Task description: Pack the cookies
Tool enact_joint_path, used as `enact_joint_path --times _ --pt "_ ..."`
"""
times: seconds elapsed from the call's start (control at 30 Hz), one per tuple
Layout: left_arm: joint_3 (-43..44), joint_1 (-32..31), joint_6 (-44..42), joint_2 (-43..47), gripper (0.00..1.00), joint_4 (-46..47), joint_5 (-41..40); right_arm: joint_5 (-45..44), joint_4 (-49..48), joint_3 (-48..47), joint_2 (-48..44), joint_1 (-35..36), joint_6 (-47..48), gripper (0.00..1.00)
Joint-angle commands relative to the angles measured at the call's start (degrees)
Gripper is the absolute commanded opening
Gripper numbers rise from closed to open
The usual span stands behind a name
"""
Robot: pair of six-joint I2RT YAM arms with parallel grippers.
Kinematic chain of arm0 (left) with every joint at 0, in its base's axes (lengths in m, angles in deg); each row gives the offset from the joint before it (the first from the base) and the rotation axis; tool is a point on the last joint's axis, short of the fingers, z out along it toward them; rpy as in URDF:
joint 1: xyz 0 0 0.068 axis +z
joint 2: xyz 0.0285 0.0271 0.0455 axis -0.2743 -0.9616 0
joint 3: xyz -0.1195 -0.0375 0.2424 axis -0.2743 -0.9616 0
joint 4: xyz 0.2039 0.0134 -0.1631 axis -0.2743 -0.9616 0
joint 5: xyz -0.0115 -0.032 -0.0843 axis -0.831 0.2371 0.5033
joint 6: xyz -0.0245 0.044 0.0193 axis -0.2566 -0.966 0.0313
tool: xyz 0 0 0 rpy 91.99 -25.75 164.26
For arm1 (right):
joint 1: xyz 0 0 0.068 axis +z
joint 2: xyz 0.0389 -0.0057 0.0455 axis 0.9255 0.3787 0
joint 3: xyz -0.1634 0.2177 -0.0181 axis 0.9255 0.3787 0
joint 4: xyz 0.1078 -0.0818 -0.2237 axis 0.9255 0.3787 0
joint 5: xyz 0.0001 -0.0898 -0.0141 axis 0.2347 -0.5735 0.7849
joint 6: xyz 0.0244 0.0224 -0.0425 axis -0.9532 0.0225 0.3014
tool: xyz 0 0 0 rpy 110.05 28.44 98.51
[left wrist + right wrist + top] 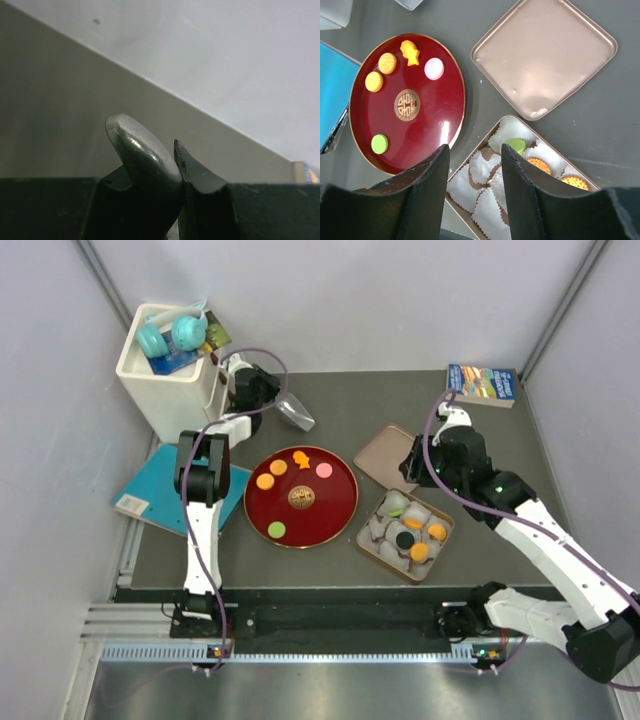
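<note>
The cookies lie in two places. Several sit on the dark-red plate (330, 512) (420, 140): two round orange ones (387, 63), an orange fish-shaped one (410, 52), a pink one (434, 68) and a green one (379, 144). Others rest in white paper cups in the tin (382, 552) (470, 162): a green one (515, 145), orange ones (538, 164) and a black one (404, 539). My right gripper (409, 471) (475, 149) hovers open and empty above the tin's corner nearest the plate. My left gripper (265, 392) (155, 167) is at the back left, shut on a clear plastic cup (296, 412) (142, 150).
The tin's lid (385, 455) (545, 55) lies upside down behind the tin. A white bin (170, 390) holding teal headphones stands at the back left. A blue book (165, 490) lies left of the plate, and another book (482, 383) at the back right.
</note>
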Motion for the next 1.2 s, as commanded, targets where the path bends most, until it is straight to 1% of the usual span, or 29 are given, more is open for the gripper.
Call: enact_joint_path --times 0.0,0.03,0.13,0.17,0.23,0.27,0.3,0.37,0.4,0.5,0.57,0.67,0.7,0.73,0.8,0.83,0.87,0.93,1.03,1.07,1.1,1.13,1.17 --pt "4.8 0.32 -3.25 -1.14 0.04 -6.46 -0.98 -0.74 -2.5 -3.25 1.04 0.44 1.62 0.46" --pt "4.89 0.32 -3.07 -1.32 0.03 -8.21 -0.98 -0.65 -2.5 -3.16 1.22 0.44 1.7 0.46" --pt "3.93 0.32 -2.81 -1.15 0.03 -9.19 -2.21 -0.65 -2.59 -3.07 1.49 0.44 1.53 0.46" --pt "3.66 0.32 -2.81 -1.15 0.12 -9.28 -2.39 -0.65 -2.5 -3.15 1.4 0.36 1.62 0.46" --pt "3.92 0.32 -3.51 -1.32 0.24 -9.63 -1.61 -1.0 -2.24 -3.07 1.05 0.44 1.53 0.46" --pt "4.01 0.32 -3.68 -1.32 0.33 -9.63 -1.43 -1.17 -1.97 -3.07 0.96 0.44 1.62 0.46" --pt "3.93 0.32 -3.86 -0.98 0.36 -9.46 -1.34 -1.35 -1.97 -2.98 0.87 0.44 1.53 0.46" --pt "3.05 0.32 -3.86 -0.36 0.41 -8.58 -1.51 -1.7 -1.62 -2.98 0.43 0.44 1.53 0.46" --pt "2.7 0.32 -3.86 0.42 0.46 -8.32 -1.69 -1.79 -1.62 -2.89 0.61 0.44 1.44 0.46" --pt "1.82 0.32 -3.77 2.44 0.52 -7.79 -1.51 -1.88 -1.71 -2.8 0.08 0.44 1.18 0.46" --pt "0.33 0.32 -3.77 4.2 0.53 -7.7 -2.3 -2.05 -1.62 -2.89 0.08 0.44 1.18 0.47" --pt "-1.95 -0.47 -2.99 10.6 0.57 -6.56 -2.83 -3.46 -1.27 -3.51 0.52 0.35 1.18 0.48" --pt "-2.22 -0.73 -2.81 11.93 0.59 -6.99 -3.0 -3.98 -1.09 -4.2 0.87 0.35 1.09 0.53" --pt "-2.31 -1.08 -2.89 13.25 0.62 -7.52 -3.09 -5.38 -0.22 -4.56 1.31 0.18 0.83 0.61" --pt "-2.49 -2.4 -3.5 17.38 0.66 -8.57 -3.88 -6.27 -0.04 -5.44 2.97 -0.52 0.65 0.67" --pt "-2.75 -2.93 -4.21 18.87 0.86 -9.27 -4.58 -6.62 0.22 -5.7 3.5 -1.05 -0.13 0.71" --pt "-3.1 -3.98 -5.0 21.59 0.96 -9.89 -5.02 -6.45 -0.12 -5.97 4.2 -1.4 -0.14 0.72" --pt "-3.19 -4.95 -6.14 24.15 0.99 -13.21 -5.73 -5.14 -0.48 -6.67 6.31 -2.89 -0.93 0.75" --pt "-6.08 -7.41 -6.94 30.04 0.99 -16.13 -7.56 -3.12 -0.57 -8.25 11.31 -5.88 -1.63 0.75" --pt "-6.96 -9.41 -8.16 33.18 0.99 -18.05 -8.53 -2.41 -0.74 -9.04 12.98 -7.1 -1.98 0.75" --pt "-8.02 -10.57 -8.78 34.78 0.99 -19.2 -9.59 -2.06 -0.48 -9.57 14.65 -8.16 -2.6 0.74" --pt "-10.38 -11.88 -9.13 36.28 0.99 -20.26 -11.86 -1.79 -0.3 -10.09 18.67 -10.69 -3.99 0.72" --pt "-11.71 -14.51 -9.66 39.42 0.99 -21.92 -12.75 -2.05 -0.04 -10.45 20.37 -11.94 -4.97 0.71"
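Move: The scoop, its handle pinched in the left hand, is going onto bare table: its spot is centred some 6 cm nearer the base, 3 cm right and 6 cm below that hand. The drawer cabinet stands about 24 cm left, level with it; the red plate is roughly 27 cm back and 5 cm right. For the right hand, the tan lid lies about 21 cm ahead, 2 cm right, 19 cm down; the cookie box is 3 cm ahead, 2 cm right. The scoop is lowered about 4 cm to the table as the left wrist tips down some 10 degrees; the fingers then open off the handle. Left well clear, wide open, the hand climbs roughly 26 cm, drawing back and a little right while tilting up again. Late on, the right hand opens wider and heads forward about 5 cm towards the lid, easing right and down and turning slightly clockwise. ##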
